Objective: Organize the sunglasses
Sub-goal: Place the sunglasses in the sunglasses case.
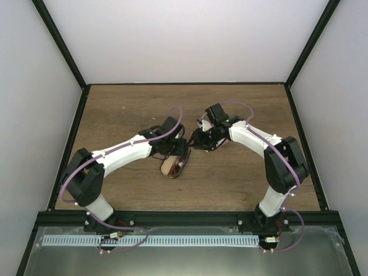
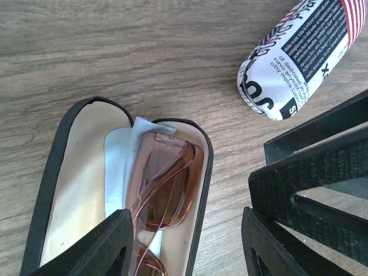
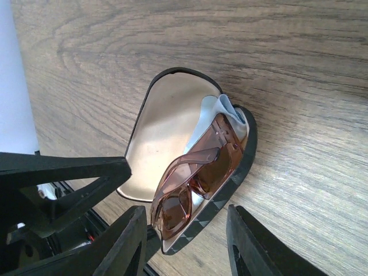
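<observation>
The sunglasses (image 2: 167,181), with a thin reddish-brown frame and amber lenses, lie folded in one half of an open black case (image 2: 54,167) with tan lining, on top of a light blue cloth (image 2: 118,158). My left gripper (image 2: 187,250) is open and straddles the rim of the case half holding the sunglasses, gripping nothing. My right gripper (image 3: 184,247) is open too, its fingers either side of the near end of the sunglasses (image 3: 192,181) and the case (image 3: 161,132). In the top view both grippers, left (image 1: 179,150) and right (image 1: 192,144), meet over the case (image 1: 170,168).
A closed case printed with newsprint and red-and-white stripes (image 2: 299,52) lies on the wooden table (image 2: 144,52) just beyond the open case, close to the black fingers (image 2: 322,172) of the right gripper. Black frame rails (image 1: 69,144) border the table.
</observation>
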### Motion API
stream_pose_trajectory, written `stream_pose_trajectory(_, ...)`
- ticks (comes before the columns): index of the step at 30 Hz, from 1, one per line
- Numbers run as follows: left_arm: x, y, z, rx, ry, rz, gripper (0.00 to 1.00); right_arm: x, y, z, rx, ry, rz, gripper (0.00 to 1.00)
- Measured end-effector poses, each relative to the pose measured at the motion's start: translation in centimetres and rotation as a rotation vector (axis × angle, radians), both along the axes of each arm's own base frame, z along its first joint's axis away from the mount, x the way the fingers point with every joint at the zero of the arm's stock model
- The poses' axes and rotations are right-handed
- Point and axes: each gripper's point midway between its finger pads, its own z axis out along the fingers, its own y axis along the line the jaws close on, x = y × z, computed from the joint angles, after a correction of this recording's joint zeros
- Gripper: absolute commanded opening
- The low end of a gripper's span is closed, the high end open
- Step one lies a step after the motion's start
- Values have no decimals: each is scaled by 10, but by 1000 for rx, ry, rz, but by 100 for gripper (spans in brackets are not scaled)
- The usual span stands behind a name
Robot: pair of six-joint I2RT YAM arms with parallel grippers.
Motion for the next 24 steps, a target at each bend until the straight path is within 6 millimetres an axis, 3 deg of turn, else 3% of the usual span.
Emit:
stream_pose_trajectory(4, 5, 4, 8, 25, -16, 28, 54, 1, -3, -3, 2, 20, -33, 40)
stream_pose_trajectory(9, 29, 12, 49, 30, -149, 112, 54, 0, -10, -7, 1, 60, -80, 39)
stream_pose_trajectory(12, 40, 28, 71, 28, -215, 168, 54, -2, -11, -10, 8, 77, -94, 36)
stream_pose_trajectory(14, 49, 45, 73, 51, -228, 212, 54, -6, -12, -14, 11, 97, -102, 43)
stream_pose_trajectory(16, 59, 65, 64, 101, -214, 262, 53, -10, -13, -19, 12, 122, -107, 60)
stream_pose_trajectory(17, 63, 75, 56, 132, -198, 285, 53, -13, -13, -21, 13, 135, -111, 63)
stream_pose_trajectory(21, 68, 104, 10, 259, -101, 335, 50, -14, -12, -18, 31, 150, -123, 66)
stream_pose_trajectory(24, 63, 112, -19, 330, -30, 330, 48, -16, -9, -10, 65, 149, -125, 71)
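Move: The open sunglasses case lies below both hands. Its middle is about 3 cm back and 4 cm left of the left hand, some 8 cm down. The sunglasses already rest inside, 3 cm back and 2 cm left of that hand, and the white printed pouch is about 5 cm ahead and 12 cm to its right. From the right hand, the case's middle is roughly 4 cm back and 8 cm left, 9 cm down. Away from the case, the left hand swings some 11 cm left and about 6 cm forward in an arc, climbing roughly 7 cm before sinking a little below its starting height beyond the lid's far left corner, its wrist rolling and turning counter-clockwise, fingers still open. The right hand hovers beside the case, easing slightly back and down, and spreads its fingers wider. Neither is seen touching anything. ##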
